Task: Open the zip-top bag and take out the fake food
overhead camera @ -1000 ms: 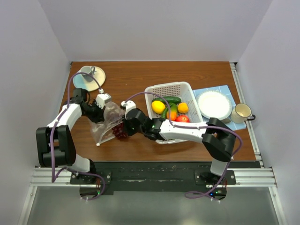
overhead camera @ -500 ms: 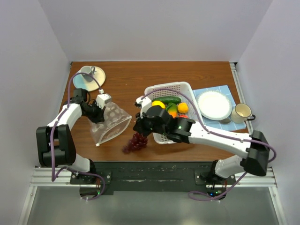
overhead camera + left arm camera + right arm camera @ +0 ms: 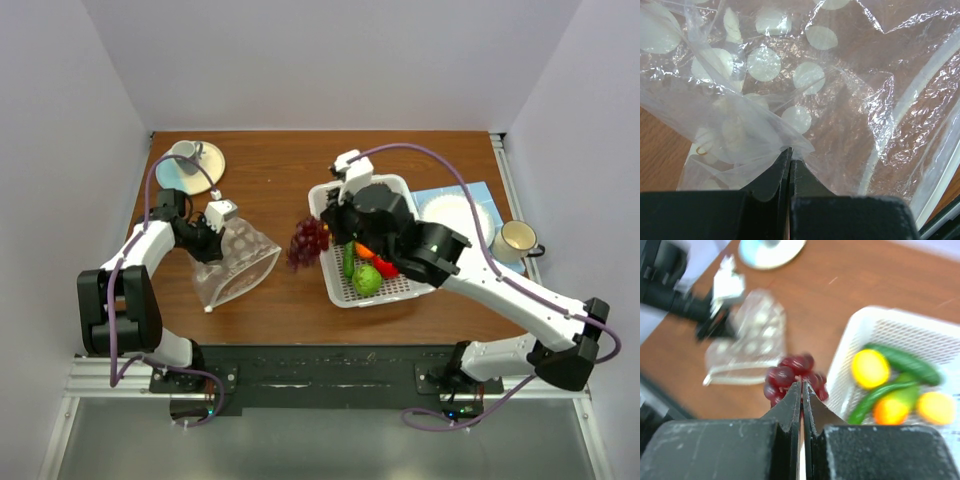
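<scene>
The clear, dot-printed zip-top bag (image 3: 238, 264) lies on the table at the left, its mouth facing right. My left gripper (image 3: 212, 243) is shut on its upper film (image 3: 805, 75), the closed jaws pinching a fold at the tip (image 3: 790, 152). No food shows inside it. My right gripper (image 3: 322, 232) is shut on the purple grapes (image 3: 308, 243), which hang in the air just left of the white basket (image 3: 400, 190). In the right wrist view the grapes (image 3: 787, 374) bunch round the closed tips (image 3: 801, 385). The basket (image 3: 850, 335) holds a lemon (image 3: 870, 368), a cucumber (image 3: 905, 362), an orange (image 3: 890, 410), a green round one (image 3: 367, 280) and a red one (image 3: 386, 266).
A saucer with a cup (image 3: 190, 165) sits at the back left. A white plate (image 3: 455, 222) on a blue cloth and a mug (image 3: 515, 240) stand right of the basket. Walls close in the table on three sides.
My right gripper drew the grapes out of the bag, then swung up and right with them to the basket's left edge. The left gripper and bag stayed put.
</scene>
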Tool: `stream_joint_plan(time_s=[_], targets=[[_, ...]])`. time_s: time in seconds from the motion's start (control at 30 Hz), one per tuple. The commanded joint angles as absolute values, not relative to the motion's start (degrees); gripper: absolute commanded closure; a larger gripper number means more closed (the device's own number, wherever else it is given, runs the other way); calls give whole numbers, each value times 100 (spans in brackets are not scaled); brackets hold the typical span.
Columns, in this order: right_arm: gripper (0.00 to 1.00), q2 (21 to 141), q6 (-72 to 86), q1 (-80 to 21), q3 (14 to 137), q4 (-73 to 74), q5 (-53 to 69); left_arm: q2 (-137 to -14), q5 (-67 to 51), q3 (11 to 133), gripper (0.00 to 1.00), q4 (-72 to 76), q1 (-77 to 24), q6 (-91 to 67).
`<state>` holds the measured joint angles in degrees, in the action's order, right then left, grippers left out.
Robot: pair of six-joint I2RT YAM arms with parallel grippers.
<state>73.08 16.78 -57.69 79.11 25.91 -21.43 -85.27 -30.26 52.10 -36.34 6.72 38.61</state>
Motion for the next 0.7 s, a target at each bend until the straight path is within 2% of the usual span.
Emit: stream_joint_plan(time_s=[0.0, 0.27, 0.67], targets=[[100, 7137, 1248, -5494, 8419, 2584, -3267, -8508, -3155, 5142, 100, -3586, 668, 3920], [100, 7373, 1169, -4949, 8675, 2373, -3691, -8490, -3129, 5071, 100, -3586, 668, 3964], [100, 7523, 1441, -4491, 7647, 1890, -3832, -8192, -3313, 5142, 100, -3814, 668, 3999]])
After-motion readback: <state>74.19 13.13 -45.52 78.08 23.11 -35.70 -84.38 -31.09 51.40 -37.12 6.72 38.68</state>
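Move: The right hand, with the grapes already hanging from its fingers, is high up and left of the white basket, whose middle lies about 10 cm ahead, 11 cm to the right and 30 cm below. In the basket, the yellow lemon is some 12 cm ahead and 3 cm right, and the green pepper level with the hand and about 10 cm right. From the left hand the basket is roughly 38 cm right, 5 cm ahead and 3 cm lower. Keeping the grapes pinched in its shut fingers, the right hand swings right about 10 cm and forward about 8 cm, in over the basket from its left side, easing off towards the end. It arches up some 4 cm, then sinks back to its starting height, while turning clockwise about 25 degrees. ##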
